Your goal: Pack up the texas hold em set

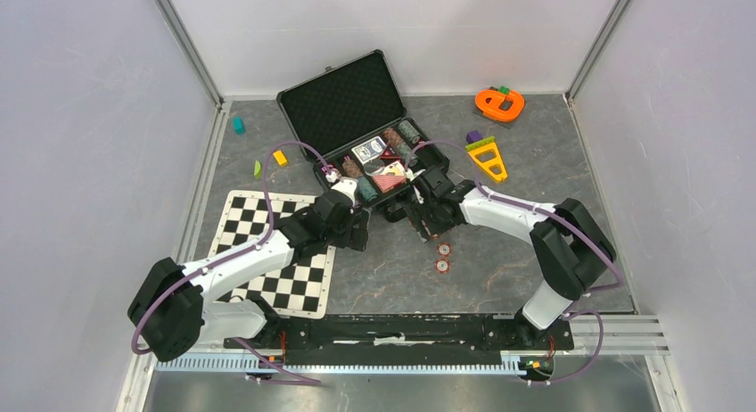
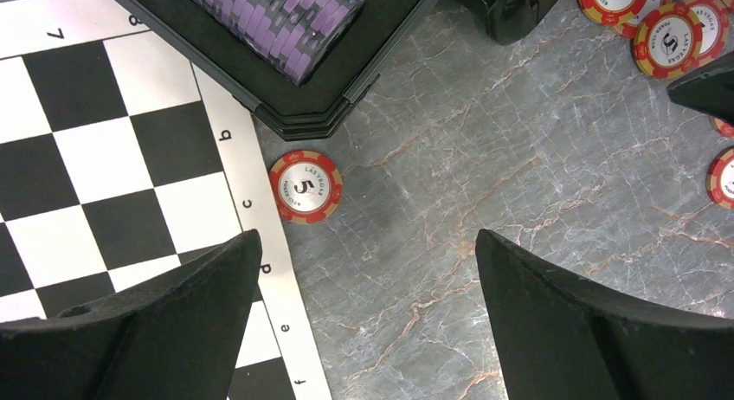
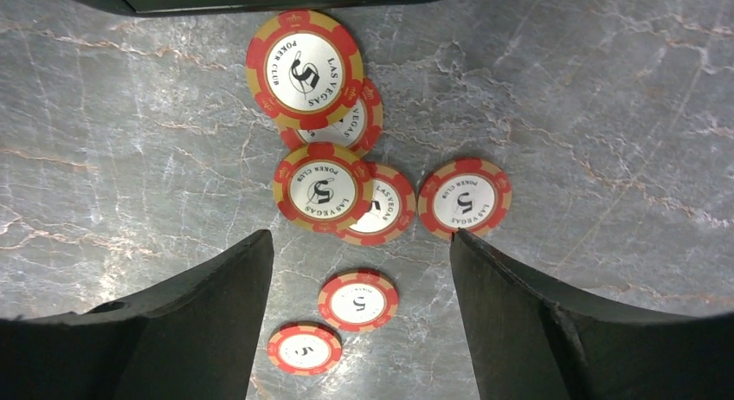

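Note:
The black briefcase (image 1: 343,98) lies open at the back, with coloured chip stacks (image 1: 398,140) and card decks (image 1: 368,150) in its foam base. A purple chip stack (image 2: 277,15) sits in the case corner. My left gripper (image 2: 365,244) hangs open over bare table, just short of one red-white poker chip (image 2: 305,186) beside the mat. My right gripper (image 3: 359,240) is open above several loose red-white chips (image 3: 322,188). Two of these chips (image 3: 358,300) lie on the table between its fingers, untouched. In the top view both grippers (image 1: 360,234) (image 1: 426,226) sit at the case's front edge.
The black-white checkered mat (image 1: 276,251) lies left of the left gripper and touches the case corner (image 2: 303,114). An orange toy (image 1: 499,103) and a yellow toy (image 1: 488,158) lie at the back right. Small coloured blocks (image 1: 238,124) lie at the back left.

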### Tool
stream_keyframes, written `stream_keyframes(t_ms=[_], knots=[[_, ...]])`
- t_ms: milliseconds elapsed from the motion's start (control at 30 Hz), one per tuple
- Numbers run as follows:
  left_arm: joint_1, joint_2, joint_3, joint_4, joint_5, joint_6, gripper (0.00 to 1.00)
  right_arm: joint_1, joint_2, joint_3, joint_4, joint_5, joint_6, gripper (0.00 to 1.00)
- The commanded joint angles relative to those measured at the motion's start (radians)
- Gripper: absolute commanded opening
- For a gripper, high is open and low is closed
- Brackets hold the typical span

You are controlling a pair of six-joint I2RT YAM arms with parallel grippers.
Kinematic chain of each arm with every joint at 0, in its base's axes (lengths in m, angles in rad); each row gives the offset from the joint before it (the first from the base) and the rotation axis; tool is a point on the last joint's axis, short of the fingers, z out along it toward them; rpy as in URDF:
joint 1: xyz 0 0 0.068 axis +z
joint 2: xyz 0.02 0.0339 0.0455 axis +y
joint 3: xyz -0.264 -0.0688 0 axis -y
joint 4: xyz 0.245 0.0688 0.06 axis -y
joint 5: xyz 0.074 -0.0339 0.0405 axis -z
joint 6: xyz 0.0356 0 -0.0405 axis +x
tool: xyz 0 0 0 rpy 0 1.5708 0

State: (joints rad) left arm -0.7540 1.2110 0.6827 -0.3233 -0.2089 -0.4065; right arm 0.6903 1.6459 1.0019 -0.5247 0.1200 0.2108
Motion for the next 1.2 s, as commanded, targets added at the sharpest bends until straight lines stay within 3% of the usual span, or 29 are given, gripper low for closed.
stream_keyframes(t_ms=[0, 333, 600, 800, 1167], knots=[[0.004, -0.019, -0.002, 0.021, -0.017, -0.041, 0.98, 0.008, 0.048, 0.043, 0.023, -0.001, -0.057, 0.81], [0.004, -0.02, 0.016, 0.015, -0.005, -0.015, 0.98, 0.017, 0.105, 0.091, 0.029, -0.019, -0.087, 0.77], [0.004, -0.019, 0.021, 0.015, -0.004, -0.005, 0.99, 0.017, 0.128, 0.089, 0.036, -0.038, -0.099, 0.57], [0.004, -0.026, 0.034, -0.001, 0.001, 0.001, 0.98, 0.017, 0.129, 0.101, 0.024, -0.025, -0.102, 0.48], [0.004, -0.054, 0.035, -0.02, 0.005, 0.001, 0.99, 0.016, 0.064, 0.099, -0.011, -0.002, -0.087, 0.42]])
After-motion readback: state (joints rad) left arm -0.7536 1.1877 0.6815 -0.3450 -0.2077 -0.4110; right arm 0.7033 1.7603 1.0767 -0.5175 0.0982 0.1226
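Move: The overlapping pair of chips that the right hand goes for lies about 1 cm ahead of it, 2 cm to its left and 2 cm below. At the same height, a second overlapping pair lies 4 cm ahead and 5 cm left of this hand, a single chip 3 cm ahead and 2 cm right, and a near chip some 4 cm back and 2 cm right. From the left hand, the aimed-at pair is roughly 20 cm to the right, level with it and 6 cm lower. The right hand first sinks about 1.5 cm with its fingers wide, then slides low over the table some 2 cm left and forward towards the case handle, turning about 5 degrees counter-clockwise so that the fingers straddle the overlapping pair. As that slide eases off, the fingers close from wide to about half open and pinch the pair edge-on from both sides, the grip effort rising at the end while the hand stays down at table height. ##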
